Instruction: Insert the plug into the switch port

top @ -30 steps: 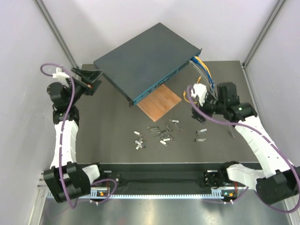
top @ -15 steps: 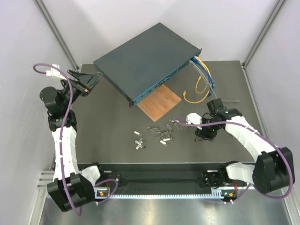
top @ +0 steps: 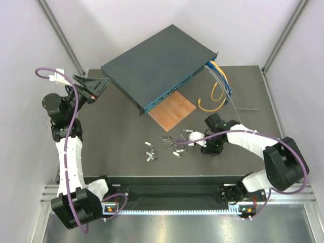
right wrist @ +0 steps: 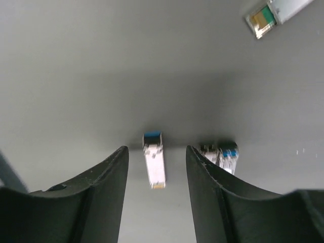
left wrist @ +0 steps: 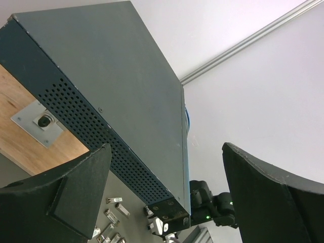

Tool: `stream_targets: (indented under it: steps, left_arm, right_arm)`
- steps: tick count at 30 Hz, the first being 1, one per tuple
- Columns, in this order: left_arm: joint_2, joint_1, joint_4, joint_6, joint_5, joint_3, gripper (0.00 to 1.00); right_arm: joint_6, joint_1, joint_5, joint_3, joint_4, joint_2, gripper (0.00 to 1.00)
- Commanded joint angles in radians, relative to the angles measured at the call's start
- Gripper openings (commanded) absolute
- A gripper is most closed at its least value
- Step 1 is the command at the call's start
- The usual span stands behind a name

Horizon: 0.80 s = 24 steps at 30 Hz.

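The switch (top: 157,63) is a flat dark blue-grey box lying askew at the back, its teal front face (top: 169,92) turned toward the table's middle. In the right wrist view a small silver plug (right wrist: 154,164) with a blue end lies on the mat. My right gripper (right wrist: 157,149) is open and straddles that plug, with a gap on each side. From above, the right gripper (top: 212,148) points down at the mat, right of centre. My left gripper (top: 104,83) is open beside the switch's left corner, holding nothing. The left wrist view looks along the switch (left wrist: 116,76).
A thin brown board (top: 172,110) lies under the switch's front edge. Several loose plugs (top: 169,144) are scattered mid-table, two more (right wrist: 225,154) just right of my right fingers. Blue, yellow and grey cables (top: 220,83) run from the switch's right end.
My right arm swung from near the cables down and left to the mat, and its jaws narrowed around a plug. The left arm shifted slightly left early on, then held still.
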Motion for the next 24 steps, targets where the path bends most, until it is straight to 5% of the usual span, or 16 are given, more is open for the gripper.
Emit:
stream_targets:
  steps: [1, 9, 15, 24]
  left_arm:
    - [0.000, 0.002, 0.048, 0.013, 0.008, 0.052, 0.95]
    - [-0.003, 0.002, 0.040, 0.036, 0.008, 0.093, 0.94]
    - [0.011, -0.001, 0.056, 0.040, -0.003, 0.119, 0.92]
    - [0.064, -0.119, -0.142, 0.416, -0.007, 0.351, 0.93]
  right_arm:
    - [0.035, 0.037, 0.047, -0.009, 0.090, 0.039, 0.48]
    - [0.064, 0.089, 0.077, -0.026, 0.101, 0.040, 0.30]
    - [0.125, 0.111, 0.063, -0.048, 0.069, -0.024, 0.00]
    - [0.415, -0.059, -0.217, 0.262, -0.030, -0.161, 0.00]
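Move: The plug to pick lies between the open right fingers, barely 1 cm to the left of that hand point and about 1 cm below it. At nearly the same height, a side-by-side pair of plugs sits about 5 cm ahead, 1 cm left; the nearest scattered plug is roughly 8 cm ahead and 13 cm left. From the left hand, the plug to pick is some 11 cm back, 48 cm right and 39 cm below. Settle the open right gripper about 1 cm down and 1 cm left around the plug, then shut the fingers to pinch its sides. Ease back about 1.5 cm, then lift some 4.5 cm, swinging left and forward with a slight clockwise turn. Raise the open, empty left gripper about 6 cm, tipping its fingers up as it goes. ##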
